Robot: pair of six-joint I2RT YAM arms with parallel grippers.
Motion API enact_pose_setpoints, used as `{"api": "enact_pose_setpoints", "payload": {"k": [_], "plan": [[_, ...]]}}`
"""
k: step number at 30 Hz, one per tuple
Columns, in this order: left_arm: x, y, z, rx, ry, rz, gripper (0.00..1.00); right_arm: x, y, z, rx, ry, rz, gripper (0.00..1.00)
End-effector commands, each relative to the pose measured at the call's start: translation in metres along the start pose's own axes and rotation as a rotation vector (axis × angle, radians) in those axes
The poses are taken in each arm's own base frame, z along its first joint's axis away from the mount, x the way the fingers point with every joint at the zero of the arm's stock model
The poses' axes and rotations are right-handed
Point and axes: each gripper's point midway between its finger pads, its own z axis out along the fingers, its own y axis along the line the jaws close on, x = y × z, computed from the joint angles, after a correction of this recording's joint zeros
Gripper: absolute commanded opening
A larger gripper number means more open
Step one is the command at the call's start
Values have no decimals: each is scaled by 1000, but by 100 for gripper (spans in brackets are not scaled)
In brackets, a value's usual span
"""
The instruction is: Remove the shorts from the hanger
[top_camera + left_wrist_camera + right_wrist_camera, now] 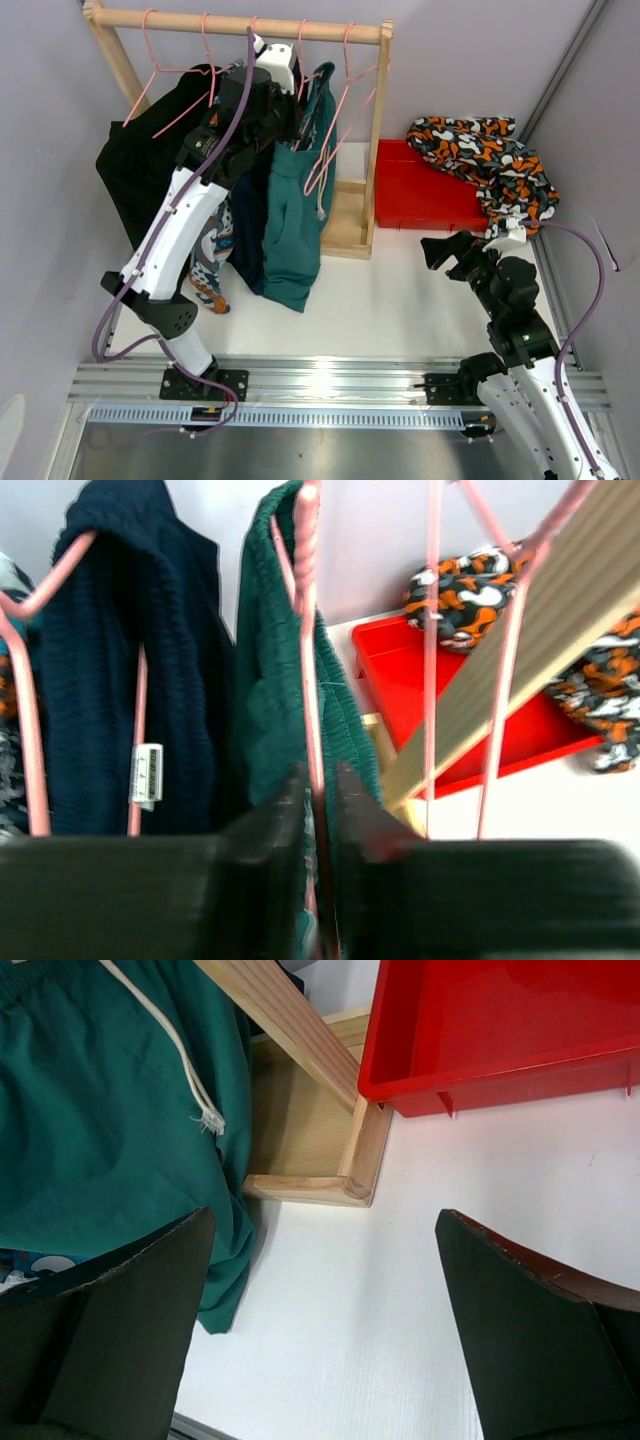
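Several pairs of shorts hang on pink hangers from a wooden rack (240,22): black (140,170), blue-orange-white patterned (210,265), navy (250,240) and teal green (295,230). My left gripper (290,100) is up at the rail. In the left wrist view the gripper (320,780) is shut on the pink hanger (308,630) that carries the teal shorts (265,680), with teal fabric pinched beside the wire. The navy shorts (150,630) hang just to the left. My right gripper (445,250) hovers open over the white table, its jaws (325,1230) holding nothing.
A red bin (420,200) stands right of the rack, with black-orange-white patterned shorts (485,155) draped over its far right corner. An empty pink hanger (340,110) hangs at the rack's right end. The rack's wooden base (300,1150) sits beside the teal hem (100,1110).
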Motion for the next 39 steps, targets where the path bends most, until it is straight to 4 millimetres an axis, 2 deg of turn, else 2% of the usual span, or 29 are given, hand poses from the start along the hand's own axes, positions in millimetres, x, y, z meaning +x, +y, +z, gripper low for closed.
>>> {"api": "enact_pose_setpoints", "payload": {"k": [1,5,10,12,13,14,17,18,23,24,25,27,28,29,31,32,34,35,36,37,38,39], "plan": [[-13,14,3,-65,-46,14,2,-4,2,0,-12,-23,-16,99],[-19,18,1,-84,-64,30,0,1,1,2,-16,-13,-10,99],[-46,19,-22,-77,-129,40,0,4,2,6,-27,-4,1,99],[-64,19,-41,-67,-172,43,0,4,4,8,-33,-4,2,100],[-65,20,-45,-68,-169,48,0,4,4,9,-35,-2,0,99],[-80,20,-60,-63,-210,44,0,2,6,9,-41,-7,-1,100],[-94,23,-86,-57,-252,49,0,-3,11,10,-62,-19,-14,100],[-102,24,-104,-51,-284,44,0,-5,13,10,-68,-23,-20,100],[-103,29,-139,-42,-296,50,0,-11,19,10,-86,-29,-43,99],[-90,30,-135,-45,-256,54,0,-15,21,10,-91,-35,-47,100],[-87,31,-150,-36,-255,49,0,-16,22,10,-95,-36,-50,99],[-77,29,-163,-8,-239,32,0,-19,29,8,-125,-35,-61,99],[-41,29,-144,-5,-142,41,0,-20,33,7,-144,-35,-65,99],[-41,26,-169,35,-174,27,0,-20,44,4,-205,-27,-86,100],[11,28,-159,42,-58,32,0,-23,60,-1,-284,-22,-110,100],[29,32,-173,49,-41,26,0,-20,78,-8,-381,0,-130,99],[53,29,-189,92,-5,20,0,-25,100,-18,-495,3,-168,100],[91,29,-182,97,87,22,0,-22,113,-22,-571,33,-182,99],[98,27,-200,132,78,15,0,-20,123,-26,-620,51,-195,100],[113,26,-206,148,117,16,0,-26,136,-31,-666,47,-211,99],[145,29,-202,143,195,16,0,-24,144,-34,-704,71,-221,100],[153,24,-209,177,213,12,0,-15,152,-31,-735,116,-225,100]]}}
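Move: The near arm of the green shorts' pink hanger runs right between the left hand's almost-shut fingers. Those shorts hang with their middle about 4 cm ahead, 1 cm to the right and 18 cm below. The navy shorts' middle is some 6 cm left, 4 cm ahead and 18 cm down, and an empty hanger is about 8 cm right and 3 cm ahead. From the right hand the green shorts lie about 27 cm left, 9 cm ahead and roughly level; the red tray is some 22 cm ahead, 4 cm right and 18 cm below. Pinching the hanger arm as the fingers finish shutting, the left hand first lifts it about 8 cm to free the hook from the bar. It then draws hanger and green shorts back about 20 cm and left 11, dropping quickly late on to end below its starting height. Late too, the right hand, open and touching nothing, swings left and up, turning some 30 degrees counter-clockwise to face them. ##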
